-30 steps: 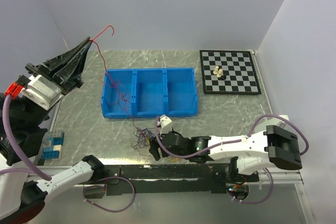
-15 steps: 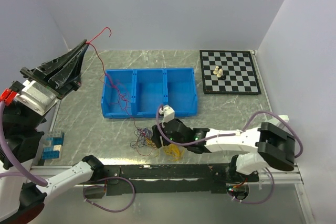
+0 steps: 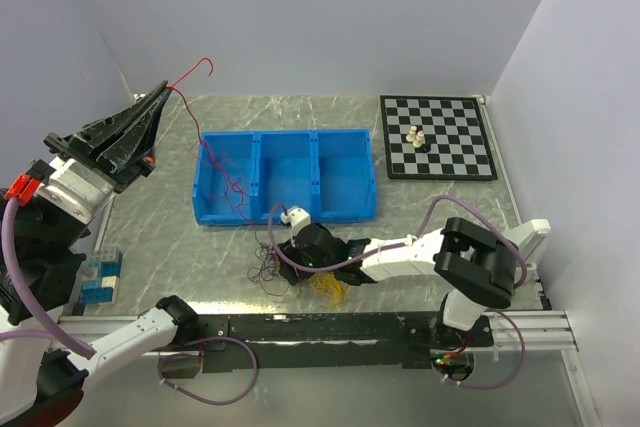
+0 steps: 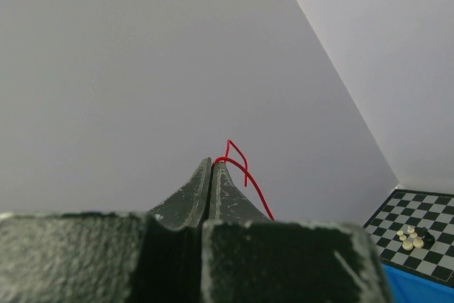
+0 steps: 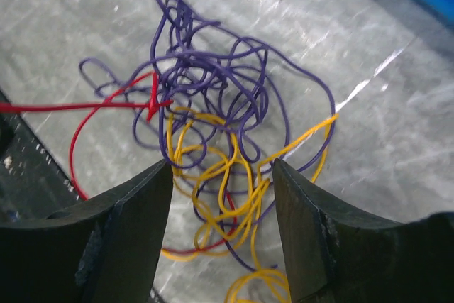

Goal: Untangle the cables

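Observation:
The cables are thin curly wires. A red cable [image 3: 196, 117] runs from my left gripper [image 3: 160, 89] down into the left compartment of the blue bin [image 3: 285, 209]. That gripper is raised high at the left and shut on the red cable [image 4: 241, 164] at its tips [image 4: 213, 162]. A small tangle of purple [image 5: 213, 76], yellow [image 5: 245, 175] and red [image 5: 106, 106] cables lies on the table near the front edge. My right gripper [image 5: 222, 175] hovers low over the tangle [image 3: 268, 265], open, with yellow and purple strands between its fingers. In the top view the right gripper [image 3: 288, 265] partly hides the tangle.
The blue bin has three compartments; red wire lies in the left one [image 3: 228, 182]. A chessboard [image 3: 450, 162] with a few pieces [image 3: 417, 137] sits at the back right. A blue block holder [image 3: 100, 277] stands at the left. The black front rail [image 3: 330, 327] runs just in front of the tangle.
My right arm has swung left and forward over the tangle, and its jaws have narrowed a little. A yellow bunch now shows beside it. The left gripper barely shifted, red cable still held.

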Controlling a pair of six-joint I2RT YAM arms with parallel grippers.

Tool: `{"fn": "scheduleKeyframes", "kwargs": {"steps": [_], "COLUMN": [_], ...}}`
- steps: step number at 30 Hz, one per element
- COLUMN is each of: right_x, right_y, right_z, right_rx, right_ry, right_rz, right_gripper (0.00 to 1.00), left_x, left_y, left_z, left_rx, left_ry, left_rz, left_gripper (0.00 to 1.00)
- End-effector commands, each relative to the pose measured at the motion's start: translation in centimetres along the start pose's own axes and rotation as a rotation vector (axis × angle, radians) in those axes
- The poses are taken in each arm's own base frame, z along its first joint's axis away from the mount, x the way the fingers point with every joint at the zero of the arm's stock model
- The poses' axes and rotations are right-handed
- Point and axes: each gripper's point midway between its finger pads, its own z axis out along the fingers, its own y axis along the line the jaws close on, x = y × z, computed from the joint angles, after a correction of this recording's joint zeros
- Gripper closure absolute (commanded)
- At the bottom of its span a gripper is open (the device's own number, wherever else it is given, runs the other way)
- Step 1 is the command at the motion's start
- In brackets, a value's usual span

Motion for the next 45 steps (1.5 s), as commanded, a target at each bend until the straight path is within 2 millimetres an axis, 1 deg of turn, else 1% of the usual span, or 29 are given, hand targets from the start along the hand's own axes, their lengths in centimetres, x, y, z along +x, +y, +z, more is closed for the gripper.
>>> {"fn": "scheduleKeyframes", "kwargs": {"steps": [1,4,6,8,10,12,14,16,17,18,20,21,23,27,29,30,32,33,34,35,37,38,41,43,45], "right_x": [-4.3,-4.8,-4.5,-4.3,-3.6,-3.1,-2.9,-3.0,-2.9,-2.7,-2.0,-2.1,-1.5,0.8,2.2,2.8,3.7,4.1,4.8,5.2,5.8,6.3,7.0,7.5,7.9], "right_y": [1.8,1.8,1.8,1.7,1.5,1.3,1.3,1.2,1.1,1.1,0.9,1.1,1.3,0.7,0.3,0.1,-0.4,-0.8,-1.4,-1.8,-2.3,-2.6,-3.4,-3.6,-3.9], "right_z": [1.2,1.7,2.1,2.4,2.7,2.8,3.0,3.1,3.1,3.0,2.5,1.9,0.5,-1.8,-2.9,-3.4,-4.4,-4.9,-5.4,-5.9,-6.6,-6.9,-7.4,-7.6,-7.7], "right_rx": [-0.046,-0.034,-0.033,-0.028,-0.023,-0.019,-0.009,0.010,0.027,0.042,0.060,0.059,0.054,0.081,0.100,0.111,0.129,0.140,0.163,0.171,0.178,0.185,0.212,0.218,0.225], "right_ry": [-0.102,-0.113,-0.112,-0.101,-0.083,-0.072,-0.056,-0.036,-0.021,-0.003,0.024,0.017,0.011,0.028,0.040,0.047,0.050,0.046,0.057,0.060,0.057,0.064,0.070,0.074,0.076], "right_rz": [-0.007,0.007,0.015,0.023,0.031,0.042,0.045,0.044,0.049,0.058,0.074,0.081,0.101,0.158,0.191,0.210,0.245,0.262,0.276,0.287,0.309,0.317,0.336,0.351,0.361], "right_gripper": [0.36,0.37,0.39,0.43,0.51,0.57,0.61,0.68,0.74,0.83,0.98,1.00,1.00,1.00,1.00,1.00,1.00,1.00,1.00,1.00,1.00,1.00,1.00,1.00,1.00], "left_x": [-1.2,-1.2,-1.1,-0.9,-1.0,-1.2,-1.6,-2.1,-2.6,-2.9,-4.1,-4.6,-6.1,-9.4,-11.2,-12.5,-14.2,-15.1,-15.6,-16.5,-17.4,-18.6,-20.4,-20.7,-22.1], "left_y": [0.6,0.5,0.5,0.5,0.6,0.6,0.9,1.2,1.6,1.9,3.2,4.0,5.9,10.1,11.7,12.4,13.5,14.6,15.1,15.7,16.3,16.8,17.8,18.2,18.7], "left_z": [-0.3,-0.6,-0.8,-0.8,-0.9,-1.0,-1.0,-1.0,-1.0,-1.0,-1.2,-1.4,-1.9,-3.2,-3.7,-4.1,-4.4,-5.2,-5.2,-5.6,-5.8,-6.4,-6.6,-5.8,-6.3], "left_rx": [-0.020,-0.019,-0.021,-0.024,-0.026,-0.027,-0.034,-0.039,-0.052,-0.061,-0.111,-0.144,-0.230,-0.443,-0.521,-0.554,-0.601,-0.661,-0.685,-0.714,-0.754,-0.794,-0.852,-0.872,-0.917], "left_ry": [-0.038,-0.037,-0.036,-0.031,-0.031,-0.036,-0.044,-0.055,-0.064,-0.073,-0.104,-0.116,-0.156,-0.241,-0.280,-0.307,-0.338,-0.341,-0.346,-0.357,-0.372,-0.399,-0.435,-0.436,-0.456], "left_rz": [0.024,0.019,0.019,0.021,0.020,0.018,0.021,0.028,0.034,0.045,0.087,0.112,0.181,0.330,0.392,0.421,0.472,0.493,0.512,0.540,0.592,0.617,0.658,0.690,0.751], "left_gripper": [0.99,0.99,0.99,0.99,0.99,0.99,0.99,0.99,0.99,0.99,0.99,0.99,0.99,0.99,0.99,0.99,0.99,0.99,0.99,0.99,0.99,0.99,0.99,0.99,0.99]}}
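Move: The purple cable's tangle lies about 4 cm left of the open right hand, level with it fore and aft, and some 2 cm lower. The main yellow heap is roughly 10 cm right and 6 cm back of that hand, 3 cm below. The blue bin's middle is about 17 cm straight ahead, 1 cm lower. From the raised left hand, already holding the red cable's end, the purple tangle is about 6 cm right, level fore and aft, and 61 cm down. Pinching purple strands is the right hand's first job: it eases about 3 cm left and a little forward, shuts its fingers, then drags them some 10 cm right and 6 cm back, staying low. The left hand, waiting at first, keeps its grip on the red cable and sweeps up nearly 20 cm, left and back, away from the tangle, fingers tipping steeply upward and turning counter-clockwise. ##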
